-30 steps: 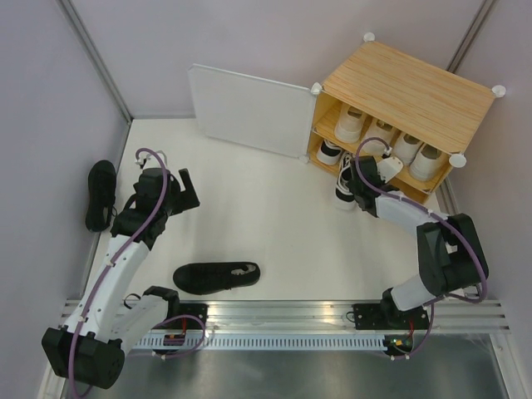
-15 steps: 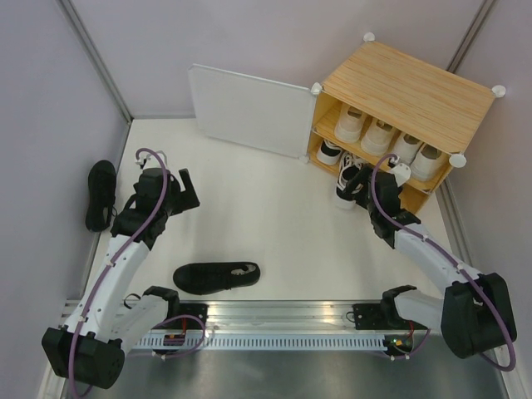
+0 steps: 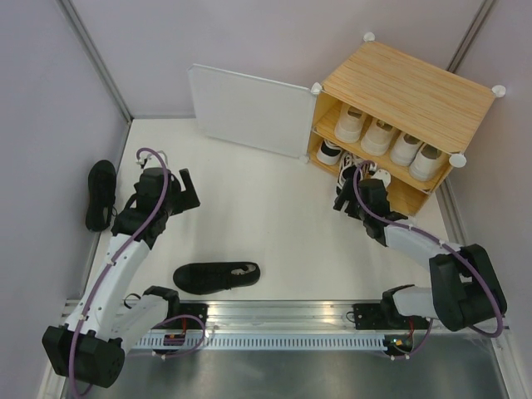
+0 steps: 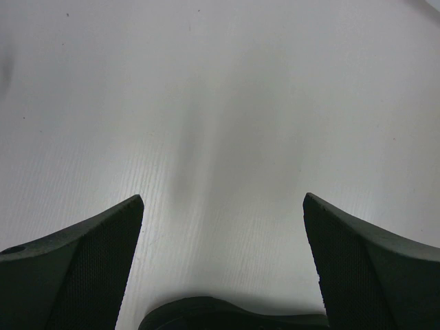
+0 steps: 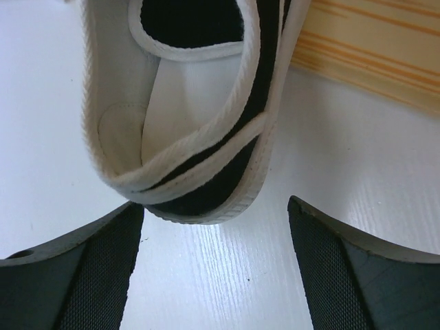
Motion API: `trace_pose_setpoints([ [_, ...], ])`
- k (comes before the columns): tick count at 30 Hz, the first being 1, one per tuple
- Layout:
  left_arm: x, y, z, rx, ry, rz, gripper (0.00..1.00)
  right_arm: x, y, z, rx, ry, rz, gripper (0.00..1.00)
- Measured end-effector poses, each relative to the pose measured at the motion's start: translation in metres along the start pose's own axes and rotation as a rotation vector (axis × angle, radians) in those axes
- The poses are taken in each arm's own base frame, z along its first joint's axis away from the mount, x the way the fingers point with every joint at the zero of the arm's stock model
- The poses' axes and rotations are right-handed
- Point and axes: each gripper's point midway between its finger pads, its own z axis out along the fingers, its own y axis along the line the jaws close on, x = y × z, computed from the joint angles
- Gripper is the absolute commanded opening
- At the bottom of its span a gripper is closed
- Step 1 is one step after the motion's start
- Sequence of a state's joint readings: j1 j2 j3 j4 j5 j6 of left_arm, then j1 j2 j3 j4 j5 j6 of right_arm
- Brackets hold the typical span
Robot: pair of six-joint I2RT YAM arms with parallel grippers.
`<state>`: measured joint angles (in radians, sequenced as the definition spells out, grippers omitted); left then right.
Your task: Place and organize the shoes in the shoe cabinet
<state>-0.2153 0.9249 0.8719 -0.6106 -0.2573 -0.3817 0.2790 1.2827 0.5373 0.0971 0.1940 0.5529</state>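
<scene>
The shoe cabinet (image 3: 407, 83) stands at the far right with its white door (image 3: 245, 108) swung open. Several white and cream shoes (image 3: 378, 135) line its upper shelf. One white shoe with black trim (image 3: 330, 152) sits on the lower shelf. A second white shoe with black trim (image 3: 349, 173) (image 5: 199, 130) lies toe-in at the lower opening, its heel out on the floor. My right gripper (image 3: 351, 193) (image 5: 214, 206) is open, with that heel at its fingertips and untouched. Two black shoes (image 3: 101, 193) (image 3: 216, 276) lie on the left floor. My left gripper (image 3: 184, 189) (image 4: 223, 199) hangs open over bare floor.
The cabinet's wooden bottom edge (image 5: 371, 48) shows just beyond the shoe. Purple-grey walls close in the white floor (image 3: 266, 216) on both sides. A metal rail (image 3: 283, 320) with the arm bases runs along the near edge.
My right jaws have opened and let go of the trimmed shoe, which now rests at the lower opening. The right arm has drawn back and folded lower. The left arm has not moved.
</scene>
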Motion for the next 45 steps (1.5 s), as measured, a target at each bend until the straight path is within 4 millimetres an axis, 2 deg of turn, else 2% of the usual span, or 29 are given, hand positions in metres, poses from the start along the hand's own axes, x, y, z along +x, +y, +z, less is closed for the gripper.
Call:
trace_pose_setpoints([
  [5, 0.001, 0.0, 0.001, -0.002, 0.004, 0.001, 1.0, 0.011, 0.004, 0.011, -0.002, 0.04, -0.015, 0.75],
  [6, 0.001, 0.0, 0.001, -0.002, 0.005, 0.002, 1.0, 0.01, 0.005, 0.012, -0.004, 0.04, -0.016, 0.67],
  [12, 0.002, 0.0, 0.003, -0.005, 0.012, 0.003, 1.0, -0.023, 0.01, 0.019, 0.033, -0.049, -0.002, 0.46],
  [19, 0.003, 0.0, 0.003, -0.005, 0.014, 0.004, 1.0, -0.048, 0.009, 0.033, 0.088, -0.111, 0.008, 0.39],
  [26, 0.003, 0.0, 0.003, -0.006, 0.014, 0.004, 1.0, -0.04, 0.003, 0.052, 0.131, -0.086, -0.007, 0.38],
  [30, 0.003, 0.0, 0.003, -0.006, 0.014, 0.004, 1.0, -0.048, 0.0, 0.062, 0.16, -0.122, 0.001, 0.37],
  [32, 0.003, 0.0, 0.003, -0.006, 0.014, 0.005, 1.0, -0.05, -0.002, 0.067, 0.168, -0.135, 0.006, 0.32],
  [35, 0.003, 0.0, 0.003, -0.006, 0.014, 0.005, 1.0, -0.053, -0.002, 0.07, 0.166, -0.147, 0.008, 0.22],
  [41, 0.003, 0.0, 0.003, -0.006, 0.014, 0.005, 1.0, -0.057, 0.006, 0.071, 0.114, -0.155, -0.029, 0.2],
  [45, 0.003, 0.0, 0.003, -0.006, 0.014, 0.005, 1.0, -0.061, 0.003, 0.069, 0.132, -0.172, -0.035, 0.16],
])
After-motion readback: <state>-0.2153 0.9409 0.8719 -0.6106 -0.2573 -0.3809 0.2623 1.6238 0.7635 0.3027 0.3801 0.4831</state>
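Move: The black-and-white shoe I'm working on points into the cabinet's lower compartment. Its middle is about 10 cm ahead of my right hand, 1 cm left and 2 cm lower, with its heel just beyond my open fingers. The other black-and-white shoe sits some 17 cm ahead and 4 cm left; a white shoe on the upper shelf is about 14 cm ahead, 4 cm right and 10 cm up. From my left hand the shoe is roughly 44 cm right, 13 cm ahead and 14 cm below. I dip my right hand a little over 1 cm behind the shoe's heel, then drive forward about 9 cm towards the lower compartment, easing slightly right. On the way I bring my wide-open fingers in to half open, pushing the heel ahead with the fingertips, while the hand turns clockwise some 10 degrees. ##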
